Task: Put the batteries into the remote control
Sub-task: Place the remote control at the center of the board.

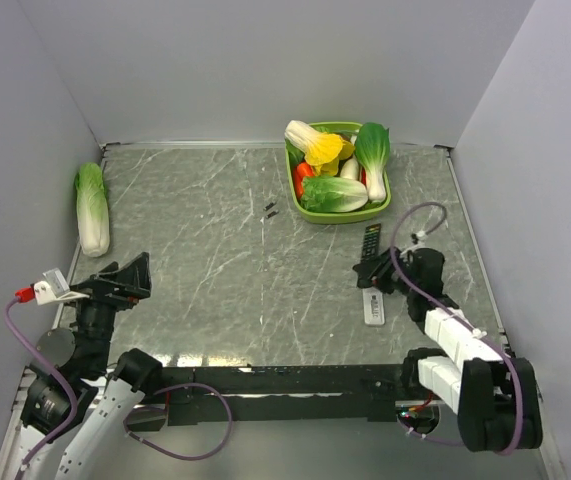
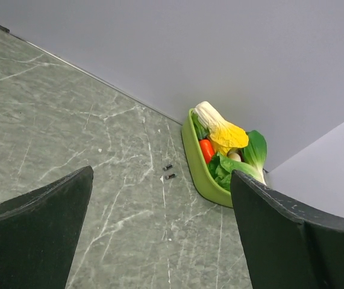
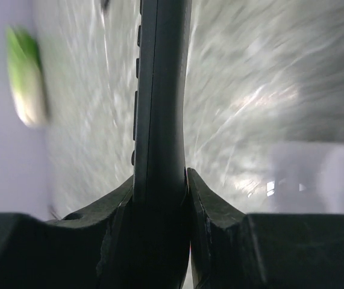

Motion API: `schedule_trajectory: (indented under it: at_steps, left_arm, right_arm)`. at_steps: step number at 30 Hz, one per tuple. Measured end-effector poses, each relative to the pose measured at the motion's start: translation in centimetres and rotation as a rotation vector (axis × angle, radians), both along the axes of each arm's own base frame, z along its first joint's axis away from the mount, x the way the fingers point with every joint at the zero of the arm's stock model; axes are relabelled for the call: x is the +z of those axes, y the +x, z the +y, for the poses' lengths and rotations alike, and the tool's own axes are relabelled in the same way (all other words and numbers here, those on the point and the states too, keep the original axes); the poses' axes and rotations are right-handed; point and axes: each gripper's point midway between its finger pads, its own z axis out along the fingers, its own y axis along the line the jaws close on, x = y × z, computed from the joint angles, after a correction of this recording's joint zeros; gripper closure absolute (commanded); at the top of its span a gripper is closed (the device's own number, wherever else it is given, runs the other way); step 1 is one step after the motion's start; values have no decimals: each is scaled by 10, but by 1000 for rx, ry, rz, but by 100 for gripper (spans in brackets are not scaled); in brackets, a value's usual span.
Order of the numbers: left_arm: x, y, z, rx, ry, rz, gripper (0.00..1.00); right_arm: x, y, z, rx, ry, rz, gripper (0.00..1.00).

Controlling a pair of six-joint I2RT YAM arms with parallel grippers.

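Observation:
The slim black remote control is held up above the table, right of its middle, just in front of the green basket. My right gripper is shut on its near end. In the right wrist view the remote control stands on edge between both fingers of the right gripper, buttons facing left. My left gripper hangs open at the left side of the table, far from the remote. The left wrist view shows the left gripper holding nothing. The batteries are left of the basket.
A white remote lies just in front of my right gripper. A green basket of toy vegetables stands at the back. Two tiny dark batteries lie left of it. A napa cabbage rests by the left wall.

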Motion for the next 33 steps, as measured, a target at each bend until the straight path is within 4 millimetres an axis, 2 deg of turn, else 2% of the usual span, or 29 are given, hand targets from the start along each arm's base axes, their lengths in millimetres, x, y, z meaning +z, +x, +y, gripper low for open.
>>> schedule_trajectory:
  at_steps: [3,8,13,19,21,25,28,29,33]
  left_arm:
    - [0,0,0,0,4,1,1]
    - [-1,0,0,2,10,2,1]
    - [-1,0,1,2,12,2,1]
    - [-1,0,1,2,13,3,1]
    - [-1,0,1,2,13,3,1]
    - [-1,0,1,3,13,3,1]
    - [-1,0,1,3,13,3,1]
    - [-1,0,1,3,13,3,1]
    - [-1,0,1,3,13,4,1]
  right_arm:
    - [3,19,-35,-159,88,20,98]
    - [-3,41,-92,-362,122,69,97]
    - [-14,53,-128,-481,151,103,88]
    - [-45,46,-143,-545,144,209,72]
    - [-48,48,-146,-539,125,220,63]
    - [-51,53,-153,-539,85,223,56]
    - [-57,50,-156,-543,70,249,46]
    - [-56,51,-157,-543,65,245,36]
    - [-48,56,-162,-543,42,217,17]
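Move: Some 13 cm to the right hand's right, 6 cm ahead and 6 cm below it is the bare patch of board where the remote control it already grips will go. The white box lies about 8 cm straight back from that hand, 6 cm down, and the vegetable basket about 27 cm ahead and 9 cm left, its middle 3 cm lower. From the idle left hand the patch is roughly 72 cm right, 16 cm ahead and 28 cm down. Sweeping the held remote control about 16 cm to the right, and at first 5 cm forward, the right hand swings clockwise some 30 degrees, away from the white box. It then sinks about 5 cm while tipping its fingers further down, and opens them wide beside the remote control, letting it go low over the board and just starting to rise. ##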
